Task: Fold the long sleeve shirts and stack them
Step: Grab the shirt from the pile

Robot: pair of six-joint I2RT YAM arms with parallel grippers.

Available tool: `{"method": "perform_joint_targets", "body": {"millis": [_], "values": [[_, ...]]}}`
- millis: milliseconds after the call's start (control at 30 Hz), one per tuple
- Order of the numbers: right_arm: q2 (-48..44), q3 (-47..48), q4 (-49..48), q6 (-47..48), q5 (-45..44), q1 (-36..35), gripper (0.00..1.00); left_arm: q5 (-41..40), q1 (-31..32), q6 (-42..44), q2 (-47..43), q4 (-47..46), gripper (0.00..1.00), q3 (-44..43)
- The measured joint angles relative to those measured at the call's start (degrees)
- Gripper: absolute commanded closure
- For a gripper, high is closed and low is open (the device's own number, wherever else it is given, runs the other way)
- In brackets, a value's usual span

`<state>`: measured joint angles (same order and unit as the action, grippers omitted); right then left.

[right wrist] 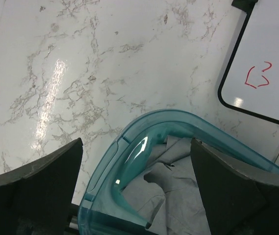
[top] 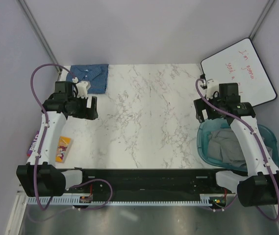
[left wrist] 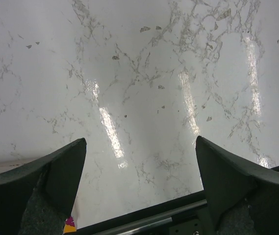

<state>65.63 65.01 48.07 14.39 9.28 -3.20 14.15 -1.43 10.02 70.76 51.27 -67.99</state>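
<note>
The blue checked shirt lies folded at the table's far left corner. A crumpled plain grey shirt sits inside the teal bin at the right. My left gripper hovers open over bare marble in front of the blue shirt, its fingers wide apart with nothing between them. My right gripper hangs open above the bin's far left rim. In the right wrist view the grey shirt and the bin's rim show between the open jaws of that gripper.
A whiteboard with red writing leans at the back right, beside the bin, its corner close to my right gripper. A colourful book lies near the left arm's base. A black rail runs along the near edge.
</note>
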Motion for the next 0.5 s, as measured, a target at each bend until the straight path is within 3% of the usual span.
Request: {"method": "perform_joint_targets", "body": {"millis": [167,333,500], "values": [[2.6,2.1,2.8,1.7,-0.1,0.0,0.02,-0.3,1.3,1.2,-0.1,1.6,0.00,-0.4],[2.6,3.3,6.9,5.5,-1.6,1.4,0.02,-0.5,7.5,3.0,-0.4,2.6,0.00,-0.5],[0.4,3.3,12.6,11.4,-2.6,9.9,0.02,-0.5,12.7,3.8,-0.1,2.7,0.00,-0.6]]}}
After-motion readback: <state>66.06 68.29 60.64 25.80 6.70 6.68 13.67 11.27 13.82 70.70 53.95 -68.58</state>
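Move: The grey shirt pile in the teal basket lies some 12 cm to the right hand's right and about 12 cm back, roughly 16 cm below it. The basket around it has its middle about 18 cm to that hand's right and 11 cm back; the whiteboard's middle is some 25 cm ahead and 20 cm to the right. From the left hand, the same pile is far off, about 65 cm to the right and 13 cm back. Wide open and empty, the right hand swings about 6 cm right and some 3.5 cm back, nearly level and gathering speed, out over the basket towards the grey shirt pile, while its wrist tips the fingers about 10 degrees, steeper towards the shirts and with the hand's left side dipping. Meanwhile the left hand, also open and empty, sweeps level over bare table about 6 cm right and 2 cm back, turning some 15 degrees clockwise, and neither hand touches anything. ##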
